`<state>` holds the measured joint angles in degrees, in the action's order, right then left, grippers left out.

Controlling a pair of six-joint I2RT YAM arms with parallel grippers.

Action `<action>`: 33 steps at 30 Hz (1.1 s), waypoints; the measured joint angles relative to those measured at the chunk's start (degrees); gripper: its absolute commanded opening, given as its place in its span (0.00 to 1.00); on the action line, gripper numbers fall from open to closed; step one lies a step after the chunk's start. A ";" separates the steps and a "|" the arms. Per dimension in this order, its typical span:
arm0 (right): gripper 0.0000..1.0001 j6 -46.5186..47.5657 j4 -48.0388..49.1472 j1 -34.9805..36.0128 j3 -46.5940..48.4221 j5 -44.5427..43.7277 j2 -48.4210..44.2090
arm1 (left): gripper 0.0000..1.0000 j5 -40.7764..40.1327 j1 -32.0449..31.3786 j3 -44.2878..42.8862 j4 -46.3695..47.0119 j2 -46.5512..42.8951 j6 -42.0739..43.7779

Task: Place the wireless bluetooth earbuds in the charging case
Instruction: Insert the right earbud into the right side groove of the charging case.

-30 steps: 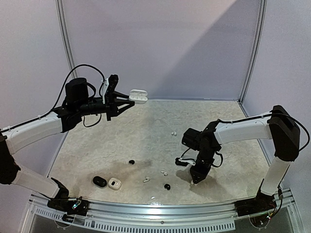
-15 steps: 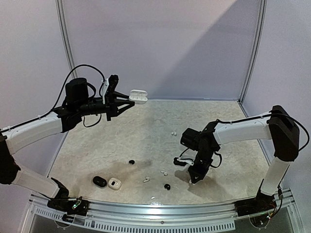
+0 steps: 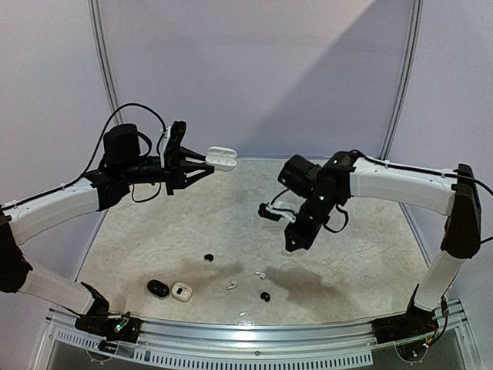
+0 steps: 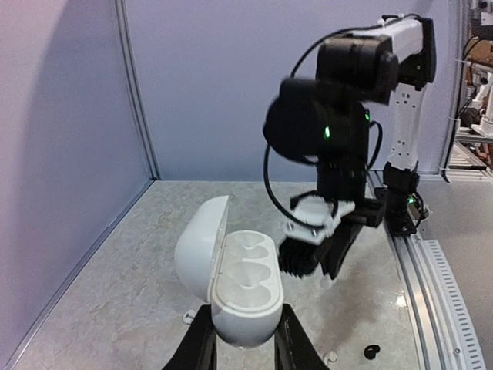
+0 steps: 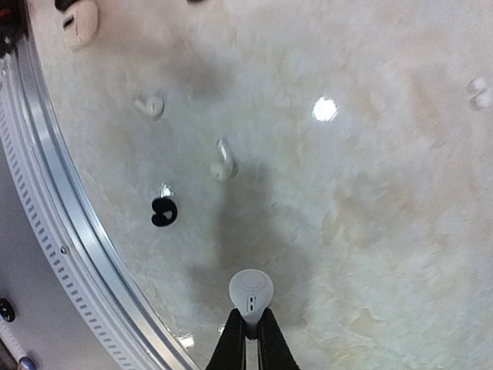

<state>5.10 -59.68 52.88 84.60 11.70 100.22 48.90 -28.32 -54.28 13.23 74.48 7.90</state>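
Note:
My left gripper [image 3: 202,163] is held high at the back left, shut on a white charging case [image 3: 220,156]. The case [image 4: 245,287] has its lid [image 4: 200,248] swung open to the left, and its two moulded wells are bare. My right gripper [image 3: 293,244] hangs in the air over the middle of the table, shut on the stem of a white earbud [image 5: 250,292] whose rounded head sticks out past the fingertips. The left wrist view shows the right gripper [image 4: 326,268] just right of the case and beyond it. Loose earbuds lie below: several white [image 3: 260,274] [image 3: 232,284], two black [image 3: 265,296] [image 3: 208,257].
A black case [image 3: 158,288] and a small white case [image 3: 182,291] sit near the front left. The metal front rail [image 3: 246,333] runs along the near edge. In the right wrist view a white earbud [image 5: 223,162] and a black one [image 5: 162,212] lie near the rail [image 5: 85,254].
The right arm has risen from the front of the table and swung back and left toward the held case, its jaws closing on the white earbud. The left arm has stayed put.

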 measured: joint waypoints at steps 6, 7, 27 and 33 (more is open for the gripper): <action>0.00 2.38 -0.48 0.13 12.52 -4.11 -5.77 | 0.00 5.57 -0.02 0.02 0.63 0.00 0.59; 0.00 2.89 -0.26 0.35 13.92 -4.59 -6.62 | 0.00 6.34 -0.04 0.02 0.57 0.02 0.92; 0.00 18.95 6.49 10.14 34.05 -8.41 0.33 | 0.00 12.44 -0.94 -1.70 -6.43 0.24 10.71; 0.00 20.83 5.70 10.16 35.04 -8.41 2.32 | 0.00 12.41 -0.94 -1.70 -7.69 0.24 15.13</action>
<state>25.93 -53.98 63.05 119.63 3.29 102.54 61.32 -29.26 -55.99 5.54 74.72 23.03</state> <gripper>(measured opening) 0.030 0.223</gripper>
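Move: The open white case, held in my left hand, is about 16 cm to the left of my right hand, 8 cm ahead and 19 cm higher. On the table 12 cm below my right hand, a white earbud lies some 7 cm left and 1 cm back, a black earbud 6 cm left and 9 cm back. From my left hand, the held earbud is roughly 18 cm right, 8 cm back and 20 cm below; the case sits 4 cm right and 1 cm ahead. Keeping the earbud pinched, I lift my right hand steeply some 24 cm, then carry it about 12 cm left to the case and ease down 2 cm, swinging the down-pointing fingers up to aim left and down at the right-end groove. Meanwhile my left hand draws the case back about 4 cm, turning it roughly 15 degrees clockwise. ##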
